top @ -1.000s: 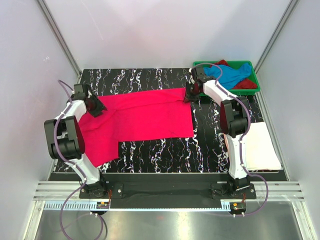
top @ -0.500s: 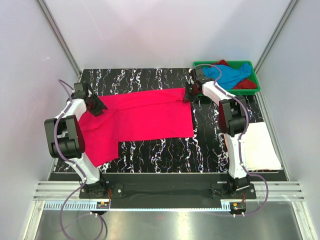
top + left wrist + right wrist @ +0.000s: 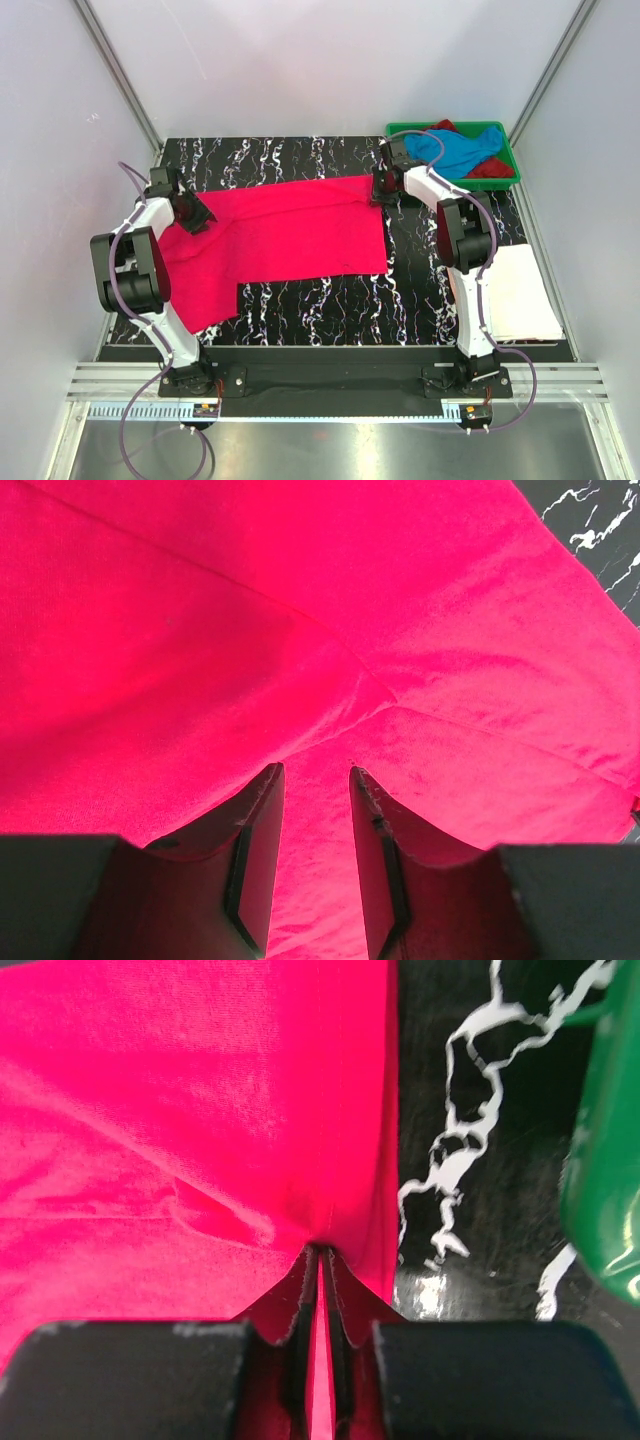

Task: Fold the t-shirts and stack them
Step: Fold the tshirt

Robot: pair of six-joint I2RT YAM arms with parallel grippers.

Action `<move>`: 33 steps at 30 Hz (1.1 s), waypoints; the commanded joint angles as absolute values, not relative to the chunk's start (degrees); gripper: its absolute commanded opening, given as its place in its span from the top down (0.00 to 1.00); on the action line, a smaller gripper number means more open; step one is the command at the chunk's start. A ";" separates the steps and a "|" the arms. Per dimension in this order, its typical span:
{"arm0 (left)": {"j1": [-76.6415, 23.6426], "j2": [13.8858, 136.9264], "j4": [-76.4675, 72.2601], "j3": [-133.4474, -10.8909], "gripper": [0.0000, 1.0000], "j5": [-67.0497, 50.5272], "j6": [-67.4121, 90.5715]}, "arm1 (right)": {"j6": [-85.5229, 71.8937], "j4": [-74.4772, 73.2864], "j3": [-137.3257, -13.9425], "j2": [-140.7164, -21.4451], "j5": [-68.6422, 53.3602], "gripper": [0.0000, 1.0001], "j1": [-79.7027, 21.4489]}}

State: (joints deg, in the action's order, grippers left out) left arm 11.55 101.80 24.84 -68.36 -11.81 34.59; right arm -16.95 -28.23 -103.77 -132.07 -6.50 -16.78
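The hot pink t-shirt point(image 3: 280, 235) lies spread flat across the left and middle of the black marbled table point(image 3: 330, 300). My right gripper point(image 3: 381, 190) sits at its far right corner. In the right wrist view that gripper point(image 3: 322, 1252) is shut on a puckered fold of the pink cloth point(image 3: 180, 1110) near the hem. My left gripper point(image 3: 197, 215) hovers just above the shirt's far left part. Seen from the left wrist, this gripper point(image 3: 315, 772) has its jaws apart over the pink cloth point(image 3: 330, 610), which lies flat beneath them.
A green tray point(image 3: 513, 160) at the back right holds a sky blue t-shirt point(image 3: 460, 150) and a dark red t-shirt point(image 3: 492, 168). Its wall point(image 3: 605, 1160) is close to my right gripper. A folded white t-shirt point(image 3: 520, 290) lies at the table's right edge.
The right jaws have closed on the pink shirt's far right corner. Both arms have stayed almost in place and the shirt has not shifted.
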 commanded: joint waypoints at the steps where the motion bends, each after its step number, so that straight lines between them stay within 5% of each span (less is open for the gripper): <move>1: 11.95 101.78 25.05 -69.26 0.63 -12.57 34.98 | -16.35 -25.58 -103.44 -131.22 -0.26 0.88 -17.23; 11: 12.48 101.25 25.14 -69.70 0.63 -13.27 34.37 | -18.98 -30.93 -104.84 -126.83 3.87 0.73 -16.88; 18: 12.74 101.51 24.17 -68.56 0.63 -12.31 34.98 | -34.78 -29.53 -103.36 -125.60 4.74 0.59 -16.79; 33: 18.63 109.69 34.89 -74.09 0.63 -4.75 39.38 | -49.13 -26.45 -100.81 -126.30 5.18 0.57 -16.35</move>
State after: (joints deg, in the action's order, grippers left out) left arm 18.11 108.64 32.56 -71.77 -7.25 39.35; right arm -44.91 -28.05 -101.60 -129.80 3.57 -16.69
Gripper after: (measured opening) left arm 0.367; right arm 0.428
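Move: The right fingers hold the t-shirt's folded flap at its right end, directly at the hand. From there the shirt's far-right corner is about 7 cm straight ahead, and the green bin's middle some 12 cm ahead and 20 cm right. For the open left hand, the flap's fold edge lies roughly 5 cm left, 3 cm back and 5 cm below; the fold's inner point is about 7 cm right and 1 cm ahead. The right hand lets go of the folded flap, fingers spreading as it shifts about 2 cm right, then stays low and turns roughly 30 degrees clockwise beside the bin, rising about a centimetre. The left hand, still open, first barely creeps, then swings left, down and back, some 7 cm in all, towards the flap's fold edge, turning slightly counter-clockwise and tipping down. ##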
